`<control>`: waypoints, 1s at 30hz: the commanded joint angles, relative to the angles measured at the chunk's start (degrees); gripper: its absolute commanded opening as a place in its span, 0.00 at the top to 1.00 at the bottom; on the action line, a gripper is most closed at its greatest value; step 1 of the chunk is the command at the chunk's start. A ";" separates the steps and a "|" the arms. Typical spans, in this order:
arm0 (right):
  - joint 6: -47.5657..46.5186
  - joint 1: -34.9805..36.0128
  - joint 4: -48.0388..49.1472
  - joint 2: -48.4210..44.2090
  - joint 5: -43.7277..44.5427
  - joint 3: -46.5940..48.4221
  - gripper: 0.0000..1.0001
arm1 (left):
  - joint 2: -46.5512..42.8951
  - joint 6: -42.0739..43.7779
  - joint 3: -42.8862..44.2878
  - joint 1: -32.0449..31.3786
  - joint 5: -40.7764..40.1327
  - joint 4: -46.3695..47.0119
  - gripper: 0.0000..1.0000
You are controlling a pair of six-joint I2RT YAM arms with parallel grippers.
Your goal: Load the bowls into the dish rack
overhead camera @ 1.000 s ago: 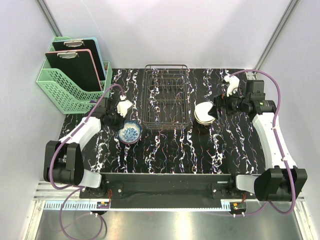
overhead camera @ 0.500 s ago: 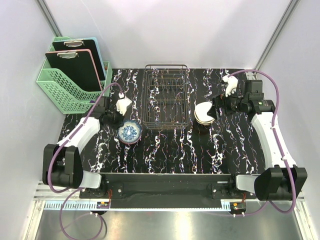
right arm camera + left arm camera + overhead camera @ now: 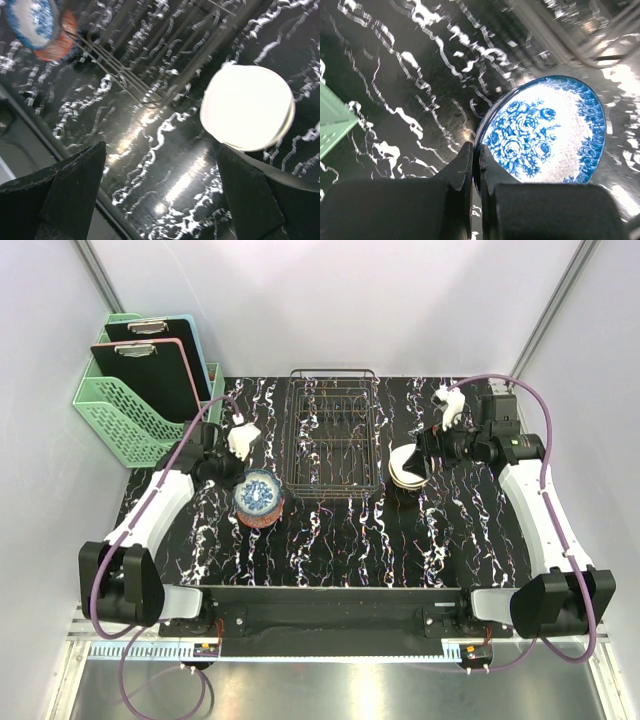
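My left gripper (image 3: 238,478) (image 3: 476,150) is shut on the near rim of a white bowl with a blue flower pattern (image 3: 257,491) (image 3: 545,130). That bowl is tilted just above an orange bowl (image 3: 263,516) (image 3: 63,43) on the black marbled table. The dark wire dish rack (image 3: 333,430) stands to their right with no bowl in it. A stack of pale bowls (image 3: 408,468), the top one cream-white (image 3: 247,107), sits right of the rack. My right gripper (image 3: 426,445) (image 3: 161,150) hovers beside that stack, open and holding nothing.
A mint green lattice basket (image 3: 135,418) holding clipboards (image 3: 150,370) stands at the back left, close behind my left arm. Grey walls close in the table (image 3: 340,540) at the back and on both sides.
My left gripper has shut on the blue-patterned bowl's rim and raised it, and the orange bowl beneath now shows. The right gripper has moved slightly back and left, still open.
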 commanded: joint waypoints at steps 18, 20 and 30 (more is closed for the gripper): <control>21.80 10.35 7.16 17.42 -31.93 16.31 0.00 | -8.40 -6.15 14.08 -7.24 27.04 3.57 1.00; 22.33 11.23 7.33 19.70 -34.31 17.63 0.00 | -7.26 -6.94 15.04 -8.13 28.26 4.89 1.00; 22.77 15.89 8.04 23.14 -40.02 17.81 0.00 | -2.42 -9.22 14.96 -10.15 32.83 12.01 1.00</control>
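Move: About 24 cm right and 17 cm ahead of the left hand, and some 8 cm lower, is the dish rack's middle; the right gripper is roughly 43 cm to that hand's right and 11 cm above it. The red bowl sits 4 cm right, 2 cm back and 9 cm below the left hand. From the right hand, the held blue bowl is about 38 cm left, 3 cm back and 12 cm below, the rack 19 cm left, 17 ahead and 17 below, the white bowls 8 cm ahead, 1 right and 18 below. Still pinching the blue bowl's rim, the left hand carries it up about 14 cm and right some 13 cm towards the right gripper, turning clockwise with its left side dipping. The right hand comes in from the other side, about 15 cm left and rising a little, its wide-open fingers swinging to point left and almost level at the bowl; no touch yet. ##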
